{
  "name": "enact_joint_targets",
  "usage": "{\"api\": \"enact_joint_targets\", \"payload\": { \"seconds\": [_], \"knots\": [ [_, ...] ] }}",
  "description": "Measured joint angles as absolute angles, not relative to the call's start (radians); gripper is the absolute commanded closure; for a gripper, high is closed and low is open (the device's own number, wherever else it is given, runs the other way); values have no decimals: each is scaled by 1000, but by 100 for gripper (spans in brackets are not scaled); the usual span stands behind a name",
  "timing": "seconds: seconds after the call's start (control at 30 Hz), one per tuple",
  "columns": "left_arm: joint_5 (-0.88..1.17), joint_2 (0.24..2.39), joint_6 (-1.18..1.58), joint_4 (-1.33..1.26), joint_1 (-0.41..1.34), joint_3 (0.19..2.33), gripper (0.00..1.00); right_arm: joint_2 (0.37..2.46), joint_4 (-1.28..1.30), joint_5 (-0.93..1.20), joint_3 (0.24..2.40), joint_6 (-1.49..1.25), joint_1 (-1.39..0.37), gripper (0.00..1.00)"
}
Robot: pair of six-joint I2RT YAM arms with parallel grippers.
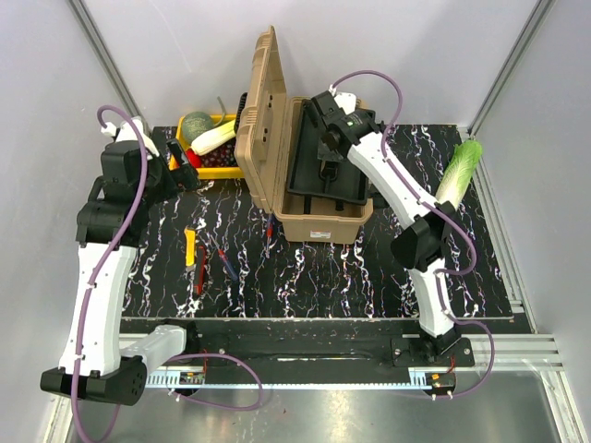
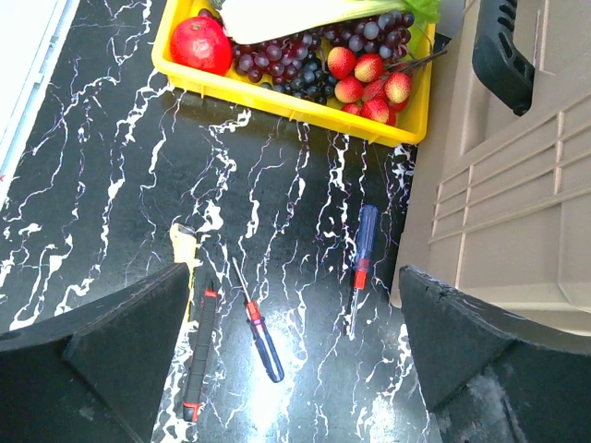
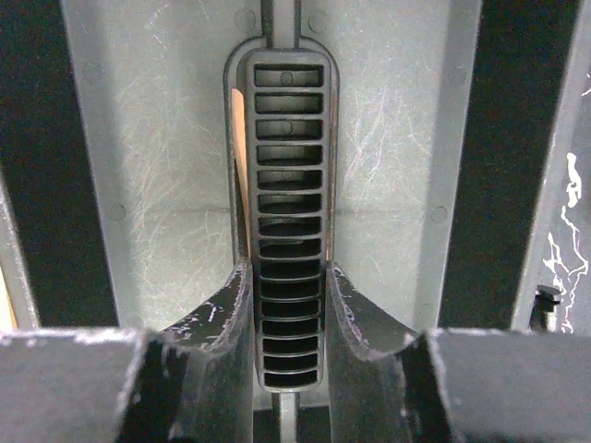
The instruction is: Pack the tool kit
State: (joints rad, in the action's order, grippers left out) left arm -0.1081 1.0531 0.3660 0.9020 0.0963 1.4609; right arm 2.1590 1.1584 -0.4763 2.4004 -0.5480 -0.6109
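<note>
The tan toolbox (image 1: 319, 226) stands open on the mat with its lid (image 1: 263, 101) upright. The black inner tray (image 1: 351, 185) lies across the box opening. My right gripper (image 1: 326, 166) reaches down onto it. In the right wrist view the right gripper (image 3: 289, 295) is shut on the tray's slotted centre handle (image 3: 289, 166). My left gripper (image 2: 291, 286) hangs open above the mat, left of the toolbox wall (image 2: 517, 212). Below it lie a blue-handled screwdriver (image 2: 263, 337), a second screwdriver (image 2: 363, 249), a black and red tool (image 2: 199, 355) and a yellow tool (image 2: 183, 242).
A yellow crate (image 2: 295, 103) with grapes, lychees, a red fruit and a white vegetable sits behind the tools, next to the lid. A napa cabbage (image 1: 459, 173) lies at the mat's right edge. The toolbox's black carrying handle (image 2: 503, 41) is on the lid's outside.
</note>
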Motion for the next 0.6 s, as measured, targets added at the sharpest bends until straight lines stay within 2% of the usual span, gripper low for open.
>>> {"api": "enact_joint_targets", "payload": {
  "seconds": [0.6],
  "knots": [
    [-107,1040,366,896,96,1433,1,2293,1153,-457,2428,-496,-635,100]
  ]
}}
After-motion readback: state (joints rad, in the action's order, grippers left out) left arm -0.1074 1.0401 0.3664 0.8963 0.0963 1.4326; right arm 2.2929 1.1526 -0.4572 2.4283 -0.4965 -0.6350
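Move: The right hand holds the black tray by its handle over the open toolbox, whose middle is about 6 cm ahead, 1 cm left and 14 cm below. On the toolbox floor, 4 cm ahead and some 22 cm down, lie the hammer, 4 cm left, and the mallet, 3 cm right. The raised lid stands about 15 cm left and 8 cm ahead, roughly level. From the left hand, the toolbox is some 17 cm ahead, 32 cm right and 25 cm below. Still gripping the black tray's handle, the right hand lowers about 6 cm, edging left, into the open toolbox. ##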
